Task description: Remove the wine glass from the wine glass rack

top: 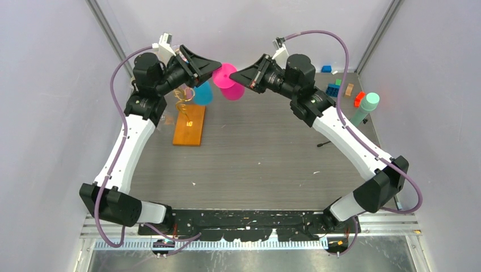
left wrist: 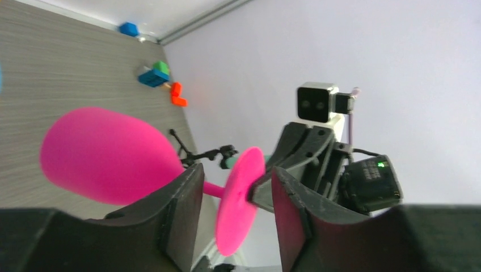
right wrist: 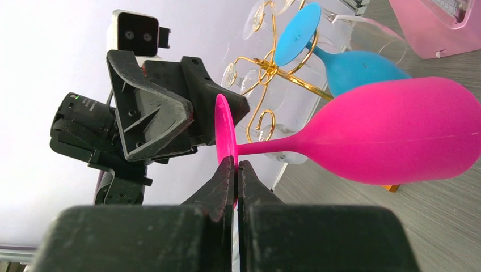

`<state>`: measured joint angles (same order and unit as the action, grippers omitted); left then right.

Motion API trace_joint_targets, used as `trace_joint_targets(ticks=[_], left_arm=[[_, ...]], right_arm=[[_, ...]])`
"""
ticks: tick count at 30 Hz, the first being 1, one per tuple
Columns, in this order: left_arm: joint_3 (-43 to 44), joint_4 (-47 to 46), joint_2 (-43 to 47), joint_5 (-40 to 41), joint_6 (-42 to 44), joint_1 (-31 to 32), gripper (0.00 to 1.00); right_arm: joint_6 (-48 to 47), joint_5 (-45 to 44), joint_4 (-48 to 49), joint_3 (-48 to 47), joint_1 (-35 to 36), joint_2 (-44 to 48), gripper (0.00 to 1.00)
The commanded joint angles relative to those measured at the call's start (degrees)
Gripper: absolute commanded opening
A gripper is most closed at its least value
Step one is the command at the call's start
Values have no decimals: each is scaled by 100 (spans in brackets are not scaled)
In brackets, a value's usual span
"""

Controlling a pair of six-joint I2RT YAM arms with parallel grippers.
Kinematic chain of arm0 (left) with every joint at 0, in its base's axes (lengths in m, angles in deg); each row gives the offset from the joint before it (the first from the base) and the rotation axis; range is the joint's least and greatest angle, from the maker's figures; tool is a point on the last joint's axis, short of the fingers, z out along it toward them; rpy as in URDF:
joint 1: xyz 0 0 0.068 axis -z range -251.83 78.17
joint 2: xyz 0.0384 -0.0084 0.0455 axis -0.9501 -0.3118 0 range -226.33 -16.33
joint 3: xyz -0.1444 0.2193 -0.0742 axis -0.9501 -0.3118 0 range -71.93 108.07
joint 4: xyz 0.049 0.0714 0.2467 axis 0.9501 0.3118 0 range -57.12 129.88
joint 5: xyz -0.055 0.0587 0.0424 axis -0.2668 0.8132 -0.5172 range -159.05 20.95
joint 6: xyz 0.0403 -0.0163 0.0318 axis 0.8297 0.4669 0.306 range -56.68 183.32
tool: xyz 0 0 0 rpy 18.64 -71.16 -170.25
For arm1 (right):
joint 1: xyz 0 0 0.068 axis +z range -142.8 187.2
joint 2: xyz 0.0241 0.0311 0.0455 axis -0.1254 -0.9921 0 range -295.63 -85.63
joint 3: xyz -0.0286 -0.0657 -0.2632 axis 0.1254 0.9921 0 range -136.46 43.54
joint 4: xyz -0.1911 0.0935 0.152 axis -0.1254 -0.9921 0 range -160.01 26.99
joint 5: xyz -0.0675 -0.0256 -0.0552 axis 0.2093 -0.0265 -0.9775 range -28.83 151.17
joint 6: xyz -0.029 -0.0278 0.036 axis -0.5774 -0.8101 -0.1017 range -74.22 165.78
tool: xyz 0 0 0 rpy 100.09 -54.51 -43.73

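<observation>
A pink wine glass (top: 226, 75) hangs upside down in the air between the two arms, its bowl (left wrist: 102, 156) toward the table. My right gripper (right wrist: 236, 164) is shut on the rim of its round foot (right wrist: 224, 133). My left gripper (left wrist: 235, 173) faces it, jaws open on either side of the foot and stem, not touching them. On the left, the wine glass rack (right wrist: 272, 71) of gold wire stands on its orange base (top: 190, 126). It carries a blue wine glass (right wrist: 357, 68) and clear glasses (right wrist: 351, 39).
Coloured blocks (top: 334, 88) and a mint green bottle (top: 367, 107) sit at the back right. A small black tripod (top: 324, 144) lies right of centre. A pink translucent container (right wrist: 442, 22) stands beyond the rack. Walls close in on three sides.
</observation>
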<state>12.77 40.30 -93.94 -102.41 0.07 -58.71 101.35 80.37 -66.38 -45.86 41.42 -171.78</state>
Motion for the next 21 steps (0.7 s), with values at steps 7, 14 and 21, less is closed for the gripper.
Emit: trace_joint_targets(ticks=[7,14,21], left_arm=[[217,-855,-212,-831,-974,23,35],[520,-478,-445,-1204,-867,23,12],[956,-425,-506,-1309,-795,-136,0]], right_arm=[[226,-25,302,-254,-186,-185,0],[474,269,604,-315,-284,-340,0],[504,433,662,-203,-514,-334,48]])
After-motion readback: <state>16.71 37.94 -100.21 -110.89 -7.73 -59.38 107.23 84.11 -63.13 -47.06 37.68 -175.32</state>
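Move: The right hand already pinches the near edge of the upside-down pink wine glass's foot, whose centre is 3 cm to its left and 1 cm ahead. From the half-open left hand the foot lies about 5 cm right and 2 cm back, level with it. The blue glass hangs some 10 cm ahead and 7 cm left of the left hand, roughly 14 cm down; the rack's middle is about 4 cm ahead, 12 cm left and 18 cm down. Left hand edges right about 2 cm and pinches the foot; right carries it forward 2–3 cm, then opens. ##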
